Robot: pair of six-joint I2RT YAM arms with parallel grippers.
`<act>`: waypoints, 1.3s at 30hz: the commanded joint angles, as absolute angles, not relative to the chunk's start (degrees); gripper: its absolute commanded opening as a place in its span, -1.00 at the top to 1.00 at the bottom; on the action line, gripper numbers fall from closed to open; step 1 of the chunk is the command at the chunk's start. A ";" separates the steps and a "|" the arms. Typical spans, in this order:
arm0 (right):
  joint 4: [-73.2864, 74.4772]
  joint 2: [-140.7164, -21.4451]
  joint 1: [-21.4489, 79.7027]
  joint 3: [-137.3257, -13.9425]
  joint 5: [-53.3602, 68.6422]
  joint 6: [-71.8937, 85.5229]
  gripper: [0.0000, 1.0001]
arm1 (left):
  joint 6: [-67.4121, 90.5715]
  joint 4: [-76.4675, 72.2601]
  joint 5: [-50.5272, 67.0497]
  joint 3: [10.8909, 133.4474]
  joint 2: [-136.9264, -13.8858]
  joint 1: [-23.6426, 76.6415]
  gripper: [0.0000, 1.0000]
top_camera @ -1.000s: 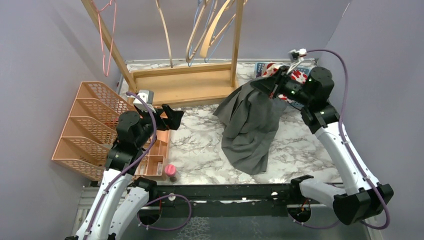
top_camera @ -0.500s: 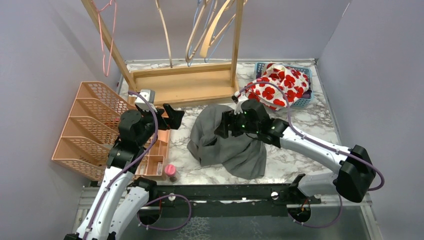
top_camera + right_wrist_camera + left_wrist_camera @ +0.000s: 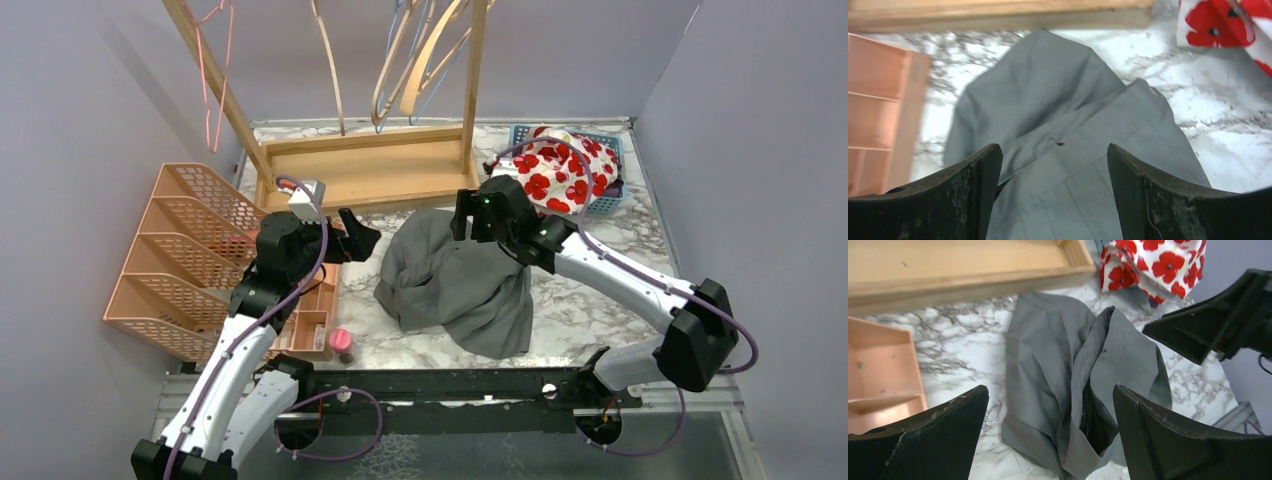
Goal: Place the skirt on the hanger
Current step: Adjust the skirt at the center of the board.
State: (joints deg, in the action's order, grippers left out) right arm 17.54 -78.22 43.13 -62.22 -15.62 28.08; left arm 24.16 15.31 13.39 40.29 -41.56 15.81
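Note:
The grey skirt (image 3: 455, 285) lies crumpled on the marble table, in front of the wooden rack. It fills the left wrist view (image 3: 1068, 370) and the right wrist view (image 3: 1073, 150). My right gripper (image 3: 488, 218) hovers over the skirt's far edge, open and empty (image 3: 1053, 195). My left gripper (image 3: 355, 238) is open and empty just left of the skirt (image 3: 1050, 440). Wooden and blue hangers (image 3: 420, 60) hang from the rack at the top. A pink wire hanger (image 3: 215, 75) hangs at its left.
The wooden rack's base tray (image 3: 370, 170) stands behind the skirt. A blue basket with red poppy cloth (image 3: 560, 165) is at the back right. A peach organiser (image 3: 170, 260) stands at the left, with a small pink-capped bottle (image 3: 342, 343) near the front edge.
My right arm swung from the basket to the table's middle with the skirt, laid it down and let go. My left gripper moved slightly right, towards the skirt.

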 commanded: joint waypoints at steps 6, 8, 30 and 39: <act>28.16 -92.85 41.89 -69.61 -25.67 31.35 -0.64 | 31.61 18.26 27.08 37.42 -51.28 15.95 -0.77; 29.43 -96.61 41.70 -72.10 -27.07 31.39 -0.64 | 32.50 18.50 28.74 36.64 -52.51 16.48 -0.74; 48.04 -90.97 41.57 -65.62 -32.21 45.41 -0.25 | 34.64 18.60 32.95 31.86 -53.65 24.17 -0.61; 48.01 -81.51 41.57 -60.27 -28.81 44.69 -0.02 | 35.20 18.62 31.26 32.12 -54.71 24.23 -0.55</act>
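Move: The grey skirt's middle lies about 16 cm to the left gripper's right, 4 cm nearer the base and 20 cm below. From the right gripper it is level sideways, some 9 cm back and 16 cm down. The pink-lidded jar is about 18 cm back and 4 cm left of the left gripper; the pink organizer's middle is 22 cm to its left, 1 cm ahead. The flowered cloth lies some 14 cm ahead and 19 cm right of the right gripper. Drop the right gripper about 12 cm onto the skirt, forward at first, then sweep it back and some 10 cm right while lifting about 3 cm, tilting down, turning clockwise and narrowing the open fingers around the raised waist fold. Bring the left gripper down about 11 cm, back and right towards the skirt's near-left corner, tipping steeply down with the fingers closing slightly. ##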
